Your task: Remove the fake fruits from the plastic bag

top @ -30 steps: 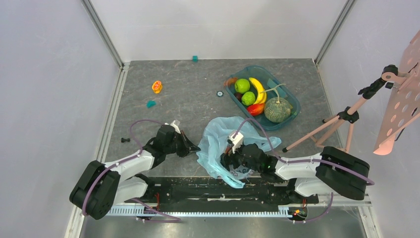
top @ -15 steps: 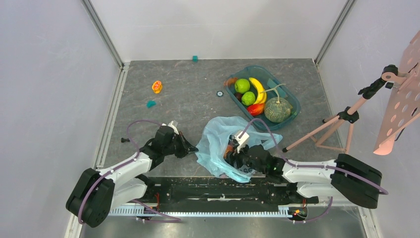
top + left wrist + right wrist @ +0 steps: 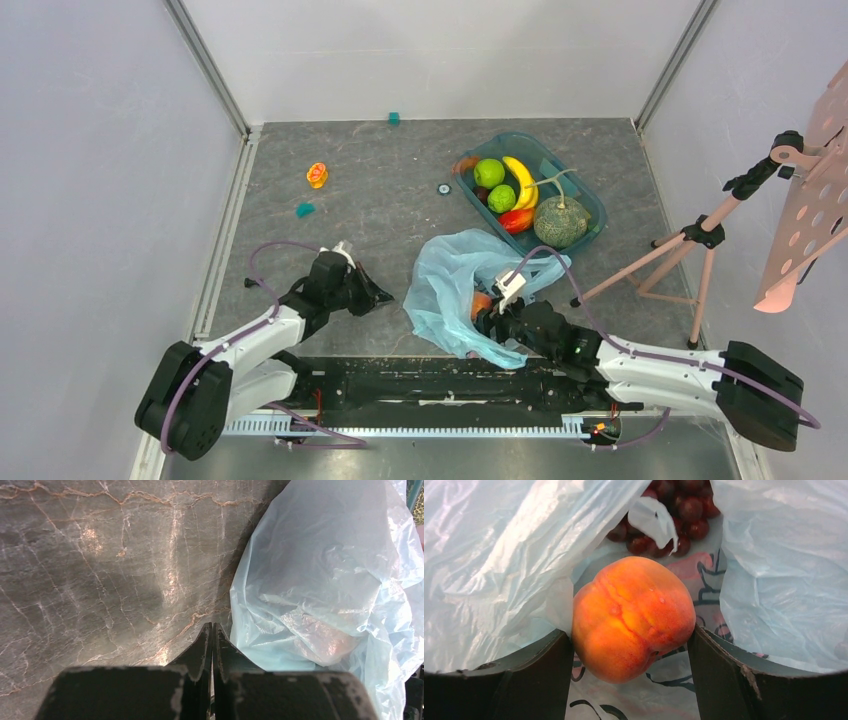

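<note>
The light-blue plastic bag [image 3: 448, 285] lies crumpled on the table in front of both arms. My right gripper [image 3: 487, 318] reaches into its mouth and is shut on a pinkish-orange peach [image 3: 634, 617], one finger pressed to each side. Just behind the peach, a dark purple grape bunch [image 3: 674, 515] lies inside the bag [image 3: 499, 555]. My left gripper [image 3: 213, 626] is shut on nothing, its tips on the table beside the bag's left edge [image 3: 320, 595]. The netted melon [image 3: 560, 222] and two green apples [image 3: 489, 172] lie in the teal tray.
The teal tray [image 3: 592, 205] at the back right also holds a banana [image 3: 520, 180] and a red-orange mango [image 3: 516, 220]. A pink tripod [image 3: 690, 240] stands to the right. A small orange toy [image 3: 317, 175] and a teal piece [image 3: 304, 209] lie at the back left.
My right gripper's jaws have narrowed from wide open onto the peach, and the arm has shifted right and nearer. The left gripper has drifted slightly left, still shut.
</note>
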Robot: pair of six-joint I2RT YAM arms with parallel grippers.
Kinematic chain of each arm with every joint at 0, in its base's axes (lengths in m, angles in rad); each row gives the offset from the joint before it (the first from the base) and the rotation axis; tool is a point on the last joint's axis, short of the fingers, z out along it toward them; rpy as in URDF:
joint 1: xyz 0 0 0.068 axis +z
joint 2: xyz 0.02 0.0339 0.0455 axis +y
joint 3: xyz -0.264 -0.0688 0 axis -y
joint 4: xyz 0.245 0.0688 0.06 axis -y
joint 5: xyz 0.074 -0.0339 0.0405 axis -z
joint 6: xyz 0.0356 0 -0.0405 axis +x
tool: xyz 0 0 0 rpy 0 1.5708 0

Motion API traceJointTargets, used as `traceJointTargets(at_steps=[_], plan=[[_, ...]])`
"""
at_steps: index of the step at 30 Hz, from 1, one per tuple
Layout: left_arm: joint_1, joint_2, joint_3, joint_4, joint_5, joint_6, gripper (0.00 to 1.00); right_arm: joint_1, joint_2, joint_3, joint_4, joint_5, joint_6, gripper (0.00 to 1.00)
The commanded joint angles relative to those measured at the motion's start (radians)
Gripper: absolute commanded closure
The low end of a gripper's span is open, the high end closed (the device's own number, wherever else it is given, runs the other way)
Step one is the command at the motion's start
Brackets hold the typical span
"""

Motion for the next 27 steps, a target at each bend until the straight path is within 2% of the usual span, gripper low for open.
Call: traceJointTargets(at_steps=[1, 2, 3, 4, 5, 6, 8, 10, 15, 27], plan=[[0.003, -0.011, 0.028, -0.004, -0.006, 0.04, 0.98, -0.001, 0.024, -0.017, 0.04, 0.019, 0.018, 0.47], [0.003, -0.012, 0.031, -0.004, 0.007, 0.04, 0.98, -0.001, 0.04, -0.017, 0.055, 0.013, 0.023, 0.47], [0.003, -0.013, 0.036, -0.002, 0.026, 0.041, 0.91, -0.001, 0.054, -0.018, 0.075, 0.006, 0.025, 0.47], [0.002, -0.015, 0.041, -0.003, 0.045, 0.04, 0.78, -0.001, 0.073, -0.019, 0.094, -0.001, 0.027, 0.47], [0.003, -0.019, 0.045, -0.003, 0.062, 0.037, 0.57, -0.001, 0.087, -0.019, 0.115, -0.008, 0.031, 0.47], [0.003, -0.028, 0.044, 0.0, 0.076, 0.027, 0.44, -0.001, 0.104, -0.017, 0.136, -0.014, 0.034, 0.47], [0.001, -0.049, 0.039, 0.012, 0.105, 0.007, 0.3, -0.002, 0.127, -0.013, 0.172, -0.027, 0.041, 0.47], [-0.001, -0.072, 0.032, 0.022, 0.125, -0.014, 0.2, -0.002, 0.154, -0.009, 0.209, -0.041, 0.048, 0.47], [-0.032, -0.095, 0.016, 0.031, 0.132, -0.048, 0.16, 0.0, 0.22, 0.009, 0.29, -0.075, 0.059, 0.48], [-0.06, -0.085, -0.051, 0.048, 0.103, -0.071, 0.17, -0.001, 0.4, 0.033, 0.598, -0.151, 0.135, 0.49]])
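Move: The left hand, empty and shut, has the plastic bag's left edge about 4 cm to its right, level fore and aft and some 2 cm lower. The right hand already holds the peach inside the bag. From it the bin lies about 23 cm ahead, 10 cm right and 5 cm below, its red mango some 18 cm ahead and 7 cm right; the grapes in the bag are roughly 6 cm ahead, 5 cm left and 5 cm below. Keeping its pinch on the peach, the right hand dips about 2 cm, then swings some 4 cm left through the bag, away from the bin and towards the left hand, tilting slightly. The left hand spreads its fingers wide beside the bag's edge, lifting about 3 cm as it eases right, then drawing back and sinking a little to straddle the near-left flap; contact can't be seen. ##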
